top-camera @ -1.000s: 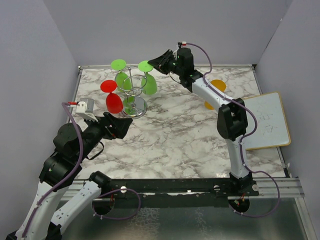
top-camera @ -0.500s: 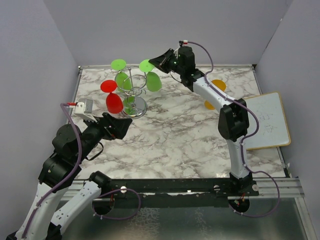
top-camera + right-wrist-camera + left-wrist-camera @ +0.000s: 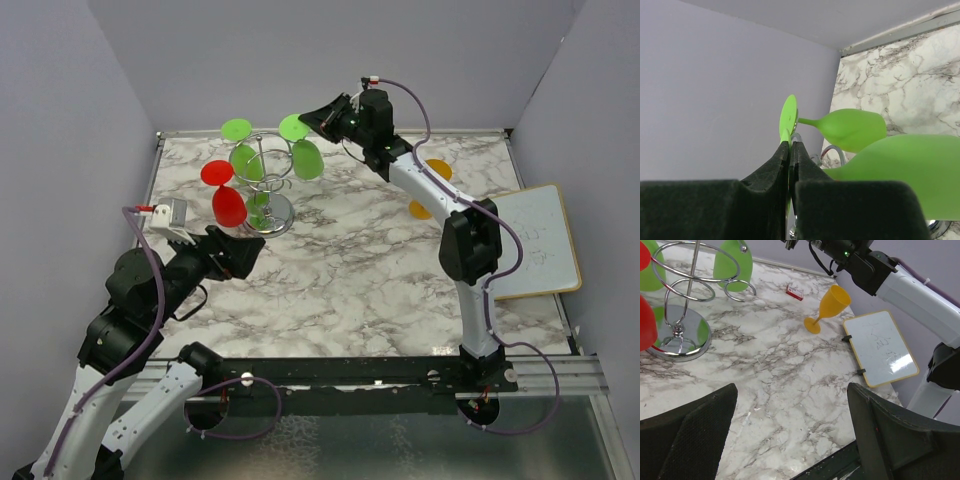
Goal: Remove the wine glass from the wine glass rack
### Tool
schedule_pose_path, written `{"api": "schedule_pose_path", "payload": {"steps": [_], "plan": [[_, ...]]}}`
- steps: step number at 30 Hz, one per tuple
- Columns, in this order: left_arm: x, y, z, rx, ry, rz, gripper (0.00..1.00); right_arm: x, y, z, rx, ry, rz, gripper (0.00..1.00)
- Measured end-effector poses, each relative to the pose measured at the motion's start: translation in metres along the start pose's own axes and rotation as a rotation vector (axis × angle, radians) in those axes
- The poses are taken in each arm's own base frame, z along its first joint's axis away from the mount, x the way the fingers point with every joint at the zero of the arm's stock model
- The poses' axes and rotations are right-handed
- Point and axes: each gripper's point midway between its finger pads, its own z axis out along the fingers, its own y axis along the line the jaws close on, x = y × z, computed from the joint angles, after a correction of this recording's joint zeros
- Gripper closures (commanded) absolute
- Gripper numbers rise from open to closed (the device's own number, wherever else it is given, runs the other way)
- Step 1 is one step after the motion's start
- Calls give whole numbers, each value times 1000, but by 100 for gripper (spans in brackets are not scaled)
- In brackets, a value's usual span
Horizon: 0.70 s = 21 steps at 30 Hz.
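Note:
The wine glass rack point(image 3: 266, 183) is a chrome wire stand at the back left, its round base point(image 3: 677, 335) also in the left wrist view. A green wine glass point(image 3: 306, 159) hangs upside down at its right side. My right gripper point(image 3: 314, 121) is shut on the edge of that glass's foot point(image 3: 293, 127). In the right wrist view the pads point(image 3: 790, 144) pinch the thin green rim, with the held bowl point(image 3: 905, 170) close below. A second green glass point(image 3: 850, 129) hangs behind it. My left gripper point(image 3: 790, 430) stands open over bare table, in front of the rack.
The second green glass point(image 3: 245, 160) and a red glass point(image 3: 227, 204) hang on the rack's left side. A yellow glass point(image 3: 424, 190) stands on the table near the right arm. A whiteboard point(image 3: 535, 243) lies at the right edge. A small red box point(image 3: 795, 291) sits near the back wall.
My right gripper has closed fully on the green glass's foot and risen slightly, shifting the glass a little up and right. The left arm has not moved.

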Motion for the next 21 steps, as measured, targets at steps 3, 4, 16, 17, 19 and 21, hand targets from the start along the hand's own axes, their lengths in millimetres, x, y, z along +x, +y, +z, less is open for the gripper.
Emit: {"api": "schedule_pose_path", "payload": {"steps": [3, 4, 16, 17, 19, 21], "plan": [[1, 1, 2, -3, 5, 0, 7, -4, -2, -1, 3, -7, 6, 99], [1, 1, 2, -5, 7, 0, 7, -5, -2, -1, 4, -8, 8, 99], [3, 2, 6, -13, 20, -8, 7, -40, 9, -20, -13, -69, 22, 99], [3, 2, 6, -14, 21, -9, 7, -42, 9, -21, -13, -73, 22, 99], [4, 2, 7, -15, 23, -9, 7, -48, 5, -24, -10, -82, 27, 99], [4, 3, 8, -18, 27, -12, 7, -52, 0, -27, -7, -84, 31, 99]]}}
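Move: Below the right hand's shut fingertips hangs the upside-down green wine glass, pinched by the edge of its foot; its middle is about 8 cm down, 1 cm to the left and level fore and aft. The rack's middle is some 10 cm left, 4 cm back and 15 cm lower, the other green glass about 14 cm left and 1 cm back. On the table the yellow glass stands roughly 30 cm right, 2 cm back. From the left hand the held glass is about 34 cm ahead, 8 cm right. Carrying the green glass by its foot, the right hand draws it sideways to the right, away from the rack and towards the yellow glass's side, about 5 cm and gathering speed. It climbs some 2–3 cm on the way and edges slightly forward; the fingers keep their pinch and the wrist hardly turns. ##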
